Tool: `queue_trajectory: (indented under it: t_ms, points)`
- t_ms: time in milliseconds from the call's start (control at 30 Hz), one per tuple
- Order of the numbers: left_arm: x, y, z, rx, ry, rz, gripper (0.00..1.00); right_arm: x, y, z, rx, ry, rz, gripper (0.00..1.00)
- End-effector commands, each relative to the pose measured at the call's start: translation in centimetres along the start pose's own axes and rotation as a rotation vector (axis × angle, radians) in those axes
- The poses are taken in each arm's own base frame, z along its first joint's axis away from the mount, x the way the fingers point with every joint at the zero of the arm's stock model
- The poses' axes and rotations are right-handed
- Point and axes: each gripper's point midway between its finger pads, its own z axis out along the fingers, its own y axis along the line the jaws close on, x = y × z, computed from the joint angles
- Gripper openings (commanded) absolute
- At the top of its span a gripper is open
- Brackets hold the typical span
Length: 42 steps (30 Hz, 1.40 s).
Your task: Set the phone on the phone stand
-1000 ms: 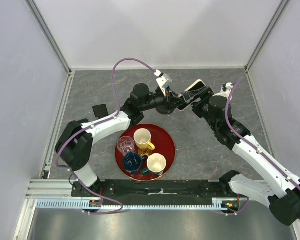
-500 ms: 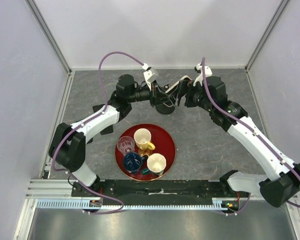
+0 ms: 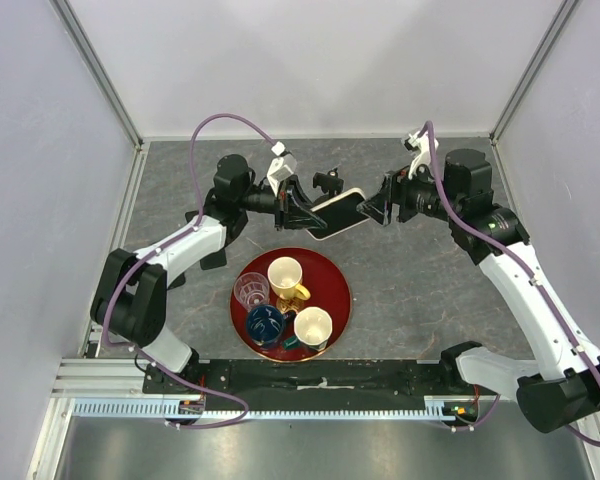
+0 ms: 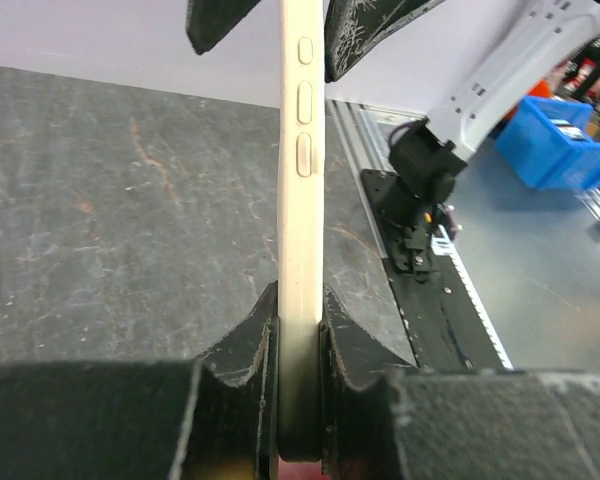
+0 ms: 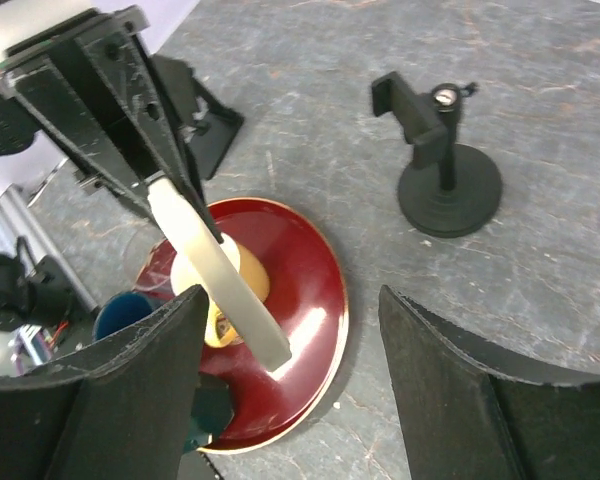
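The phone (image 3: 340, 213), black screen with a pale rim, hangs level above the table with my left gripper (image 3: 310, 212) shut on its left end. In the left wrist view the phone (image 4: 300, 200) shows edge-on, pinched between the left gripper's (image 4: 298, 315) pads. My right gripper (image 3: 372, 207) stands open, its jaws either side of the phone's right end (image 5: 225, 280) without clamping it. The black phone stand (image 5: 445, 175) stands upright on the table just behind the phone, and only its clamp head (image 3: 327, 182) shows from above.
A red tray (image 3: 340, 290) in front of the phone holds a yellow-lined cup (image 3: 285, 275), a clear glass (image 3: 251, 290), a blue cup (image 3: 265, 322) and a white cup (image 3: 312, 325). A flat black rectangle (image 3: 200, 220) lies by the left arm. Walls enclose the table.
The phone stayed in the left gripper. The left arm drew it left and nearer, over the stand's area. The right gripper turned and its jaws stayed open.
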Motion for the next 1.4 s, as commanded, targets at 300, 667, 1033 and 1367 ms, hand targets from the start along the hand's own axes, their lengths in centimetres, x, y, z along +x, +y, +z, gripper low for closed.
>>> queue_trajectory:
  t_ms: [300, 667, 1033, 1367]
  points:
    - [-2.7, -3.1, -0.1, 0.152, -0.029, 0.099, 0.02, -1.4, 6.7, -0.9, -0.399, -0.071, -0.091, 0.55]
    - [-3.8, -1.5, 0.3, 0.073, -0.086, 0.071, 0.02, -2.9, 7.0, -0.3, -0.374, -0.266, 0.010, 0.58]
    - [-4.1, -1.9, 0.3, 0.092, -0.096, 0.063, 0.02, -2.7, 8.0, -0.6, -0.419, -0.241, -0.024, 0.32]
    - [-4.0, -2.4, 0.3, 0.132, -0.091, 0.058, 0.02, -3.0, 8.9, -0.7, -0.476, -0.246, -0.016, 0.33]
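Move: To the right hand's left, some 7 cm off and about 3 cm back, is the middle of the phone, a touch below that open hand. The left hand already grips the phone's near end, its middle about 5 cm to that hand's right and 1 cm ahead. The phone stand is some 12 cm ahead of the left hand, 5 cm to its right and 20 cm below; the red tray's middle is 12 cm back, 5 cm left and 26 cm below it. Reaching left about 5 cm, with some 3 cm back and 3 cm up and a brief dip on the way, the right hand slips its spread fingers farther over the phone's free end, rolling and turning counter-clockwise by roughly 25 degrees in all, then closes them to pinch the phone's two faces. The left hand keeps its grip and lifts the phone about 3 cm while easing back a little. ##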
